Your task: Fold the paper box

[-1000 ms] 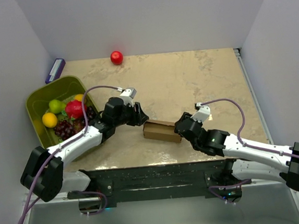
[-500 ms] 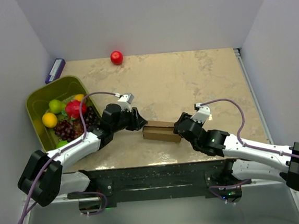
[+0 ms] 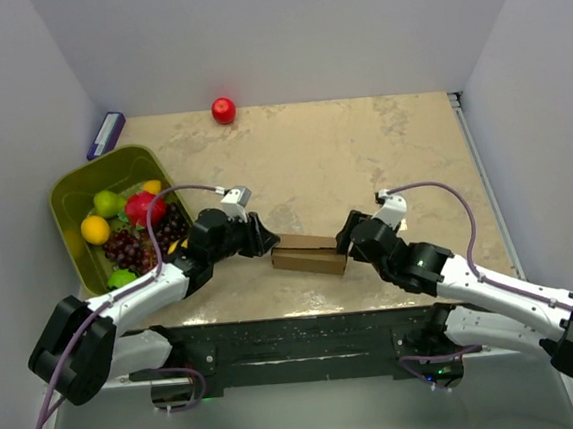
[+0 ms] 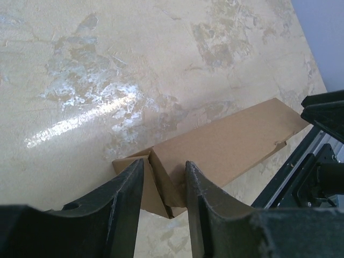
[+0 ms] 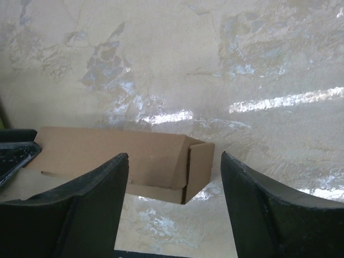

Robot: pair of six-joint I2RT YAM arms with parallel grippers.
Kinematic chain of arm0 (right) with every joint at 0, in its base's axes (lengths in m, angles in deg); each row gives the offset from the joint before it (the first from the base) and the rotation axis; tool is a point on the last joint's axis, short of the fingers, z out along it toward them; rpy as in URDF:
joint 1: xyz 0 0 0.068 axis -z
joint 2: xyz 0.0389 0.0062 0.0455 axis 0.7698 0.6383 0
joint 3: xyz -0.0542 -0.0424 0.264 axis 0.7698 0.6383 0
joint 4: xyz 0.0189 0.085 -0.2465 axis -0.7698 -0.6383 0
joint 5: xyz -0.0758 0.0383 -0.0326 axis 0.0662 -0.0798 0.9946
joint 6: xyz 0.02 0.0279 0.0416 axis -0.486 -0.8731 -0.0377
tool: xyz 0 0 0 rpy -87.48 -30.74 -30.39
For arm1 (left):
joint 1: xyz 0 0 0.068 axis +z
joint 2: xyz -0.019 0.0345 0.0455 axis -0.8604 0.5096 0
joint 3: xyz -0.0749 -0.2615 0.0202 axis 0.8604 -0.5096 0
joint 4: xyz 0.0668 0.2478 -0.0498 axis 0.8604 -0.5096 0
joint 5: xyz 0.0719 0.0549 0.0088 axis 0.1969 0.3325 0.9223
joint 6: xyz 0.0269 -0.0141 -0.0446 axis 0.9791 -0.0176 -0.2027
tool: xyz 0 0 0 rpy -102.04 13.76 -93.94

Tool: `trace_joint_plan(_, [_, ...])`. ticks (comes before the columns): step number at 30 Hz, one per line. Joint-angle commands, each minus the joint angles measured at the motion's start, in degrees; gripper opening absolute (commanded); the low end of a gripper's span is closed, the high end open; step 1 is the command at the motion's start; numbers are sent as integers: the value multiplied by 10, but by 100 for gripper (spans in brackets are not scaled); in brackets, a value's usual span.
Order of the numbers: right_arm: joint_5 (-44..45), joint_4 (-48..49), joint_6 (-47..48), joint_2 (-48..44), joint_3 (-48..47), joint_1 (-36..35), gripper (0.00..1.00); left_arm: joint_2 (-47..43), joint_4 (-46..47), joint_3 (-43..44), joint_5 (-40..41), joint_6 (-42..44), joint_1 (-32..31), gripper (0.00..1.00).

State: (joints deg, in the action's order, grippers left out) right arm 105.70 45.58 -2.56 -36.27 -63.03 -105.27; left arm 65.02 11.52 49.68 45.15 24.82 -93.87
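Note:
The paper box [image 3: 308, 254] is a small brown carton lying flat near the table's front edge. At its left end my left gripper [image 3: 264, 241] is low against it. In the left wrist view that gripper [image 4: 164, 174] stands narrowly open. The box [image 4: 231, 140] shows its end corner and a loose end flap in the gap. I cannot tell whether the fingers press on the card. My right gripper [image 3: 347, 241] is at the box's right end. In the right wrist view it [image 5: 173, 158] is wide open, and the box [image 5: 107, 150] has its end, with a loose flap, between the fingers.
An olive-green bin [image 3: 63, 186] of fruit stands at the left, close to the left arm. A red apple [image 3: 223, 110] lies at the back wall. A small purple-and-white object [image 3: 107, 133] lies in the back-left corner. The black front rail [image 3: 297, 339] runs just below the box.
The left gripper has come down and forward to the box's left end while its jaws narrowed. The right gripper's jaws have opened wider at the right end. The box has barely shifted.

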Motion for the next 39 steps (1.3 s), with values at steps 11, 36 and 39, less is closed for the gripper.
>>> trace_joint_plan(11, [-104, 6, 14, -54, 9, 63, 60, -8, -60, -34, 19, 7, 3, 40])
trace_joint_plan(36, [-144, 7, -29, -55, 117, 64, 44, -21, -54, -63, 14, -2, 4, 40])
trace_joint_plan(39, [-150, 19, -24, -57, 114, 63, 43, -27, -52, -60, 13, -2, 3, 40])
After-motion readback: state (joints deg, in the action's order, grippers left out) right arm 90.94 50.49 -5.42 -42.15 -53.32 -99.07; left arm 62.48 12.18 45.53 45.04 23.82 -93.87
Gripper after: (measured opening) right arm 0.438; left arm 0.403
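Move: The paper box lies crosswise between the hands, its lid still ajar with a slit along the side facing the robot. Its middle is about 8 cm to the right hand's left, 1 cm ahead and 6 cm lower; from the left hand it is some 8 cm right, 2 cm back and 4 cm below. The lid's middle sits about 2 cm above the box's middle. The fruit bin stands roughly 35 cm left and 11 cm ahead of the left hand. The lid's right end is worked shut by the right hand, which first lifts nearly 2 cm while edging right, then sinks over 5 cm and draws back about 2 cm, tipping a little further down as its fingers narrow around the box's right corner, ending with the left finger on the near face. At the left end the other hand keeps its finger on the corner and eases about 1.5 cm down and back. ##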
